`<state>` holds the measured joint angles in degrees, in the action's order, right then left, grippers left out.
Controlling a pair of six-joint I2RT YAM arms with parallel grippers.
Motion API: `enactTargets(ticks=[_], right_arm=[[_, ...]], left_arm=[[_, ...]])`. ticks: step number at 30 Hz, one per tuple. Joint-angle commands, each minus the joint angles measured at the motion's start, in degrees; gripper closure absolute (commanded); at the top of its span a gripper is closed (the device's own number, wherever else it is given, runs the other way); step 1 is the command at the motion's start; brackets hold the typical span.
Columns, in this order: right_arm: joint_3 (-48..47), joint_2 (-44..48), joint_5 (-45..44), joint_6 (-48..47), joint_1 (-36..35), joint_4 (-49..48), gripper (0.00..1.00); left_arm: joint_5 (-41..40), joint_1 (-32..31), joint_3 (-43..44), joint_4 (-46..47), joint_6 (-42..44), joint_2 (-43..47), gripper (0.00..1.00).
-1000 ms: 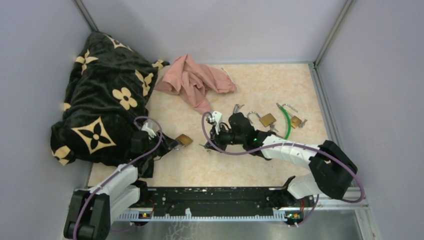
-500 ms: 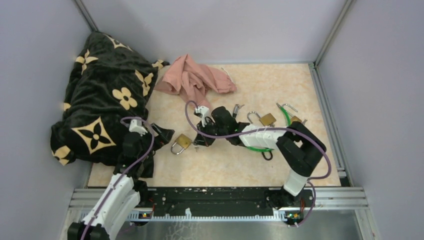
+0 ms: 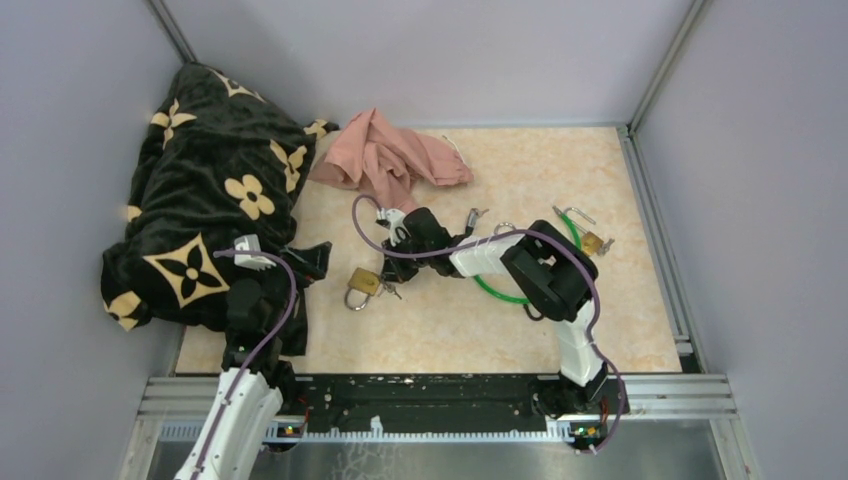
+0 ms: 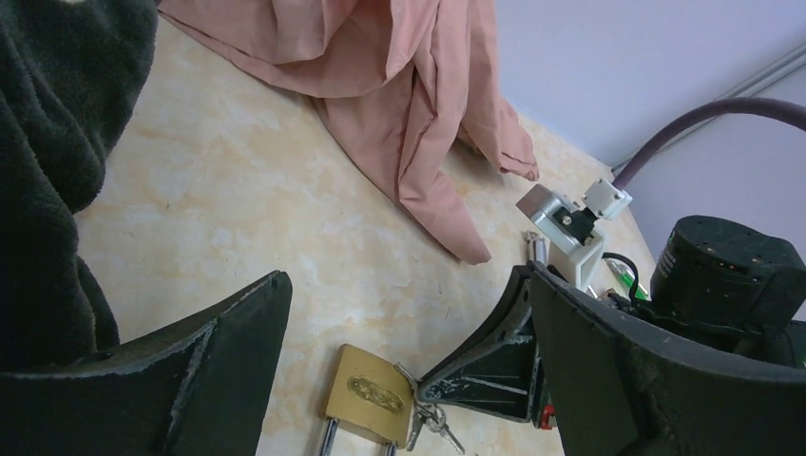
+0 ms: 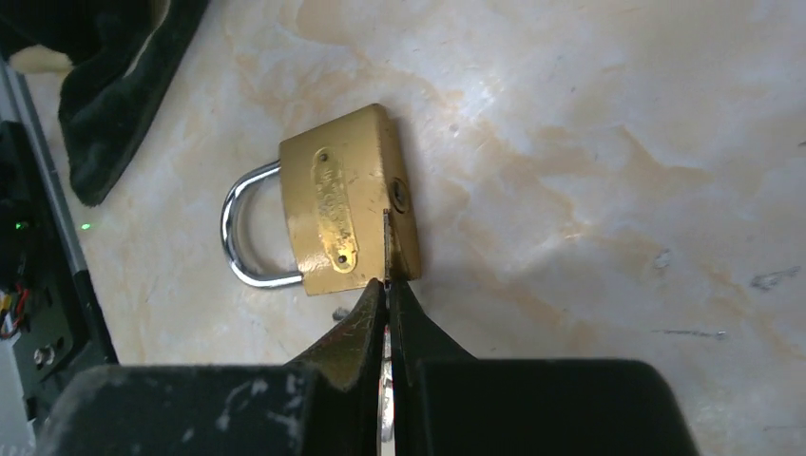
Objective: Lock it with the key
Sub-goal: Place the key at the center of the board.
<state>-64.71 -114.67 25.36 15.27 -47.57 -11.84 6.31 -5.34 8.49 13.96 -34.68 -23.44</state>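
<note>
A brass padlock [image 3: 361, 282] with a steel shackle lies flat on the table [image 3: 450, 330]; in the right wrist view the padlock [image 5: 337, 204] shows both shackle legs meeting the body. My right gripper [image 3: 389, 277] is shut on the key [image 5: 386, 233], whose blade touches the lock's bottom edge beside the keyhole [image 5: 401, 197]. Spare keys [image 4: 433, 422] hang under the right gripper [image 5: 387, 285]. My left gripper [image 3: 308, 264] stands wide open just left of the padlock [image 4: 371, 394], touching nothing. In its own wrist view the left gripper [image 4: 409, 281] frames the lock.
A black blanket with tan flowers [image 3: 205, 200] is heaped at the left, close against the left arm. A pink cloth [image 3: 390, 160] lies behind. A green cable [image 3: 574, 245], another padlock [image 3: 590, 240] and a loose key [image 3: 476, 215] lie to the right.
The left gripper opened, let the padlock go onto the table and drew back left. The right arm swung left, bringing the key up against the padlock.
</note>
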Motion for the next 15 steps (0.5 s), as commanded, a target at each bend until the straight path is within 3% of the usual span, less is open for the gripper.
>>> enactTargets(ticks=[1,5,7,15], right_arm=[[-3.7,-1.7,-3.3,0.2,1.1,-0.6,1.0],[-5.6,0.1,-4.4,-1.7,1.6,5.7,0.68],[-6.9,2.5,-6.7,-3.0,1.8,10.8,0.58],[-3.3,17.2,-32.8,-6.1,7.0,32.5,0.43]], left_arm=[[0.5,0.3,-1.0,3.2,0.0,1.3,0.01],[1.2,0.3,-1.2,3.8,-0.2,1.3,0.01],[1.5,0.3,-1.3,4.0,-0.5,1.1,0.01],[2.1,0.2,-1.5,4.5,-1.0,0.8,0.01]])
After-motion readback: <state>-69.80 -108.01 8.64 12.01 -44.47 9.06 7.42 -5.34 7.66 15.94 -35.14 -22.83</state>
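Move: The right hand still pinches the key low over the board; the key's resting spot is about 2 cm below and 1 cm back. The padlock lies roughly 5 cm left of this hand and 3 cm back, also 2 cm lower, and the tip of the pink cloth some 10 cm ahead and 6 cm right. From the empty left hand, the key is about 14 cm right, 5 cm back and 16 cm below. Right fingers open halfway, releasing the key, as the hand eases forward, then swings right about 6 cm. ##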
